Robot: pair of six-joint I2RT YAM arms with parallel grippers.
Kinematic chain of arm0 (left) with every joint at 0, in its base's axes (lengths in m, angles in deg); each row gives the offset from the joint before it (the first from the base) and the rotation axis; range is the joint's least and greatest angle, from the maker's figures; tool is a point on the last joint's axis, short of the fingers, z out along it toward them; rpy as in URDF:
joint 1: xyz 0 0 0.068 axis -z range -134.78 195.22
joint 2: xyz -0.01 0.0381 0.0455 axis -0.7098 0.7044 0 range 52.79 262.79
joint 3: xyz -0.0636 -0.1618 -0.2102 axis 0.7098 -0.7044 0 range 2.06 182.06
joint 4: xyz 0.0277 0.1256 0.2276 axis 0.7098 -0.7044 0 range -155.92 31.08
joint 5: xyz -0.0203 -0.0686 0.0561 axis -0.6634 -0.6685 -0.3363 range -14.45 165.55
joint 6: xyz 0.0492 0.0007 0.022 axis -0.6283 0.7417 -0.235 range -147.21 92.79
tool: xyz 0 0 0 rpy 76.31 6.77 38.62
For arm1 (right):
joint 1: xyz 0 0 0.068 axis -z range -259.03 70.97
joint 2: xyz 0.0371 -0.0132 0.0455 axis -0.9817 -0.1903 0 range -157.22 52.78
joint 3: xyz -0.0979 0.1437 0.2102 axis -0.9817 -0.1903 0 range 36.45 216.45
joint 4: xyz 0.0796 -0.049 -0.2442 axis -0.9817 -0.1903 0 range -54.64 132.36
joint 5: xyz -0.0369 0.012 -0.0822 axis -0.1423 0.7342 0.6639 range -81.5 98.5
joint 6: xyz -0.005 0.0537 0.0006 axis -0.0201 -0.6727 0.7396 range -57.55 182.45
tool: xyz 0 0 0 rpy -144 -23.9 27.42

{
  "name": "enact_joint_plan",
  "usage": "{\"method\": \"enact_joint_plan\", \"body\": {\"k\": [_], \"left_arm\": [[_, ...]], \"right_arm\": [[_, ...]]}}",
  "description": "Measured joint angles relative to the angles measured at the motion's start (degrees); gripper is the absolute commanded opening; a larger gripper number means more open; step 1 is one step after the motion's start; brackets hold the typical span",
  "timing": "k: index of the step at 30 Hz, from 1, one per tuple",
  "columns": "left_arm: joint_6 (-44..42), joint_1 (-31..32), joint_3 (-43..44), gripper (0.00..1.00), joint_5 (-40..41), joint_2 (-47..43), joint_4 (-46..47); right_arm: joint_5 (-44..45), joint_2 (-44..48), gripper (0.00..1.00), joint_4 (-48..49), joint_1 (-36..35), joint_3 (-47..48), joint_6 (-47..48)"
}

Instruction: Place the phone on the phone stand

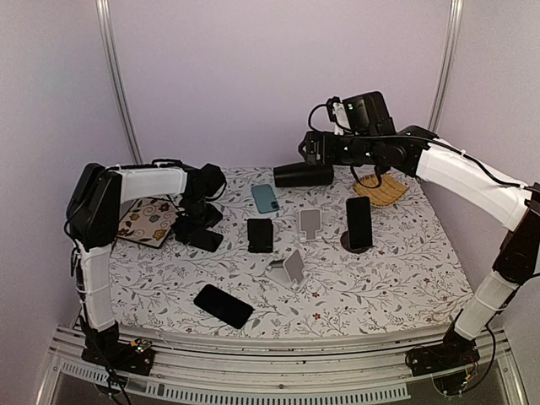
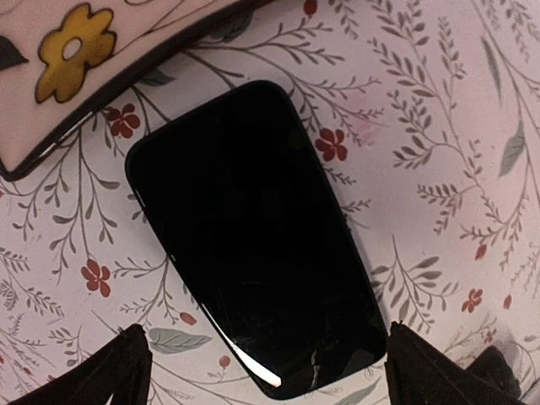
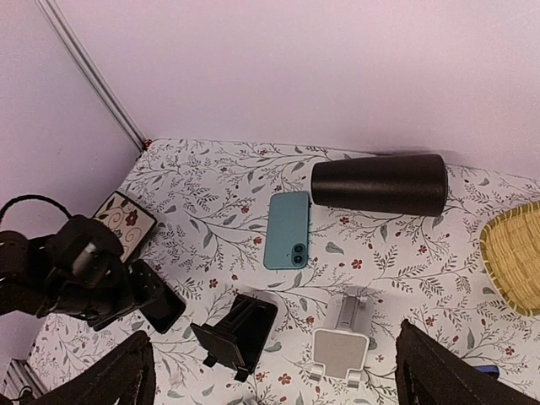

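Note:
A black phone (image 2: 253, 236) lies flat on the floral cloth. My left gripper (image 2: 270, 381) hangs just above it, open, with a finger on each side of its near end and nothing held. From above, this gripper (image 1: 196, 226) is at the table's left, over that phone (image 1: 207, 241). My right gripper (image 3: 270, 380) is open and empty, raised high (image 1: 310, 152) over the back. Below it stand a black phone stand (image 3: 240, 333) and a white phone stand (image 3: 342, 346). A teal phone (image 3: 287, 229) lies face down behind them.
A silver stand (image 1: 289, 268) sits mid-table, and another black phone (image 1: 223, 305) lies near the front. A further phone (image 1: 359, 222) stands upright on a round base. A black cylinder (image 1: 304, 175), a woven basket (image 1: 380, 190) and a flowered tile (image 1: 148, 221) are also here.

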State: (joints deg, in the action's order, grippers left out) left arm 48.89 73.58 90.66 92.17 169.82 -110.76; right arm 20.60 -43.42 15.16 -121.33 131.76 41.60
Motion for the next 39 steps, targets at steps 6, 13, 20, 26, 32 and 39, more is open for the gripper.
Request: {"method": "enact_joint_plan", "body": {"k": [6, 13, 20, 26, 32, 39], "left_arm": [[5.3, -2.2, 1.8, 0.97, -0.5, 5.5, -0.6], [8.8, -4.6, 2.2, 0.97, -1.6, 6.5, 0.9], [9.9, -5.3, 3.3, 0.94, -1.6, 7.4, 0.0], [9.8, -5.6, 4.8, 0.73, -1.6, 8.5, -1.3], [6.6, -5.9, 5.2, 0.63, -0.8, 8.5, -0.6], [-0.8, -5.9, 2.7, 0.61, -0.7, 5.5, 3.0]], "right_arm": [[-2.5, 4.2, 0.99, -1.2, 0.0, -0.4, 1.9], [-3.7, 7.0, 0.99, -2.3, 0.0, -2.4, 3.0], [-5.4, 7.0, 0.99, -2.4, 0.0, -3.0, 3.1], [-7.1, 7.0, 0.99, -2.3, 0.0, -3.1, 2.9], [-8.1, 6.7, 0.99, -2.3, 0.0, -3.3, 2.7], [-11.5, 5.8, 0.99, -0.9, 0.0, -3.3, 2.5]]}}
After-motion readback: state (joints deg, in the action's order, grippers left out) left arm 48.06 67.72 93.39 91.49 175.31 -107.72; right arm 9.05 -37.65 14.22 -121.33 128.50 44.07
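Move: The black phone I'm after lies beneath my open left hand, about 5 cm down, 3 cm to its left and 2 cm ahead. From that hand, the flowered plate is roughly 19 cm left and 8 cm ahead, the black stand some 17 cm right and 2 cm ahead, and the teal phone about 19 cm right and 17 cm ahead. From my right hand, the black phone is about 36 cm left, 2 cm ahead and 31 cm below. I sink my left hand about 4 cm onto the black phone, edging left and a little forward while turning some 15 degrees counter-clockwise, then close the fingers to pinch it by its long edges near the middle. Then I ease up and slightly forward, turning back clockwise. My empty right hand, still open, rises a little and draws back about 4 cm. ##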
